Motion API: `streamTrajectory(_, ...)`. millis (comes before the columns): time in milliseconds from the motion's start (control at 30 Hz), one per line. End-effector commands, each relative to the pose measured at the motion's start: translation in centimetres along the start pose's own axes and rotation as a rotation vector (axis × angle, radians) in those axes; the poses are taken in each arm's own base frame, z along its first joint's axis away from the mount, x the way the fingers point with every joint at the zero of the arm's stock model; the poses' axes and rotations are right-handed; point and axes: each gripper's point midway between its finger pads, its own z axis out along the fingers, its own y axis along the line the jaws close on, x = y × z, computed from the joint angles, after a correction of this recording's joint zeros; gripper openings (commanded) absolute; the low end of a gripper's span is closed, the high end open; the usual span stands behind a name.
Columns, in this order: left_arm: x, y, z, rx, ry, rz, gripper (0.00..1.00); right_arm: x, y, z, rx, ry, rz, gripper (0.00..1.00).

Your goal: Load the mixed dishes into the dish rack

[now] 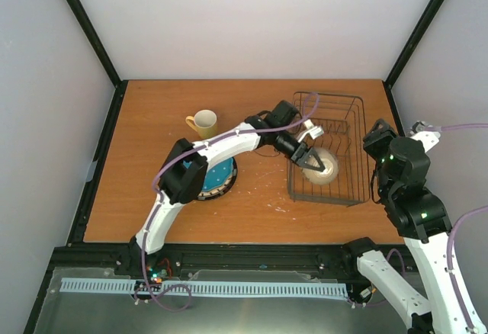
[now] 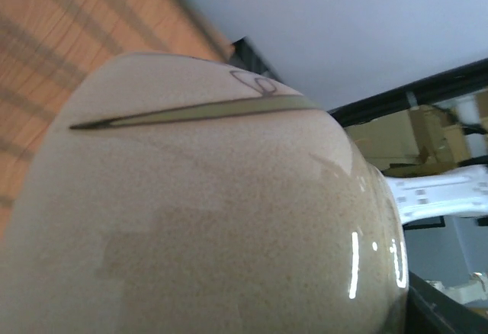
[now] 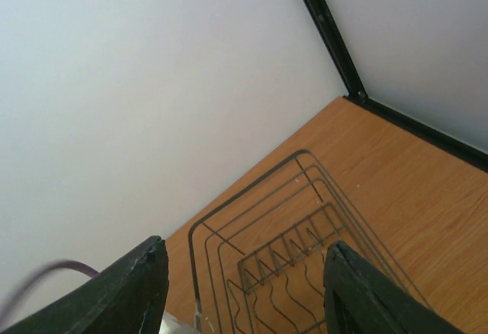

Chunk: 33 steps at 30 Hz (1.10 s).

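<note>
The small cream-white bowl (image 1: 328, 171) is held tilted above the dark wire dish rack (image 1: 358, 147), at its near end. My left gripper (image 1: 311, 158) reaches over from the left and is closed wide on the bowl's upper-left side. The bowl (image 2: 229, 227) fills the left wrist view and hides the fingers there. My right gripper (image 3: 245, 242) hangs open and empty just right of the rack (image 3: 267, 250), looking down into its far end. A yellow mug (image 1: 204, 123) stands left of centre. A teal dotted plate (image 1: 222, 179) lies partly under my left arm.
The rack's far half holds only upright prongs (image 3: 305, 250). Black frame posts (image 1: 95, 36) stand at the table's back corners, with white walls behind. A black rail (image 1: 229, 256) runs along the near edge.
</note>
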Motion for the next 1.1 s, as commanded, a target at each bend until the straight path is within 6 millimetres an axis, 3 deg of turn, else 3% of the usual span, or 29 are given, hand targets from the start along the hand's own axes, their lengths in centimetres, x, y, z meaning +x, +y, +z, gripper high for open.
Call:
streamTrajectory(0,0.7,0.6,0.3,-0.068,0.050,0.041,0.01,-2.6,-0.3,-1.1,0.032,-0.083,0.004,0.56)
streamTrajectory(400,2.1,4.7,2.4,-0.213,0.109,0.052,0.01,-2.1,0.1,-0.6,0.019,-0.064,-0.018,0.56)
streamTrajectory(867,5.8,7.2,5.5,-0.212,0.208,-0.017,0.01,-2.0,1.2,-0.2,-0.010,-0.046,-0.048,0.58)
streamTrajectory(967,6.3,7.7,5.9,-0.243,0.225,-0.020,0.11,-2.2,1.5,-0.1,-0.016,-0.045,-0.058,0.59)
streamTrajectory(1033,6.5,8.0,6.0,-0.269,0.231,-0.016,0.34,-2.2,1.7,0.0,-0.022,-0.041,-0.065,0.59)
streamTrajectory(1067,6.5,8.1,6.0,-0.277,0.231,-0.013,0.40,-2.2,1.8,0.0,-0.023,-0.040,-0.070,0.59)
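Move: The bowl, already gripped in the left hand, hangs over the dish rack's near-left part; the spot for it lies roughly 14 cm below the hand and some 2 cm back, 1 cm right. From that hand the rack's middle is about 11 cm ahead and 5 cm right, its near rail about 4 cm back and 5 cm right. The blue plate stands some 33 cm left and 6 cm ahead. From the right hand, the spot is about 12 cm left, 3 cm back, 31 cm down. The bowl is lowered by the left hand into the rack's near-left end, about 10 cm in all: a quick drop at first, a short hover, then a slower sinking with a slight draw back towards the near rail. Meanwhile the wrist tips the fingers some 15 degrees further down, and they keep their hold on the bowl throughout. ##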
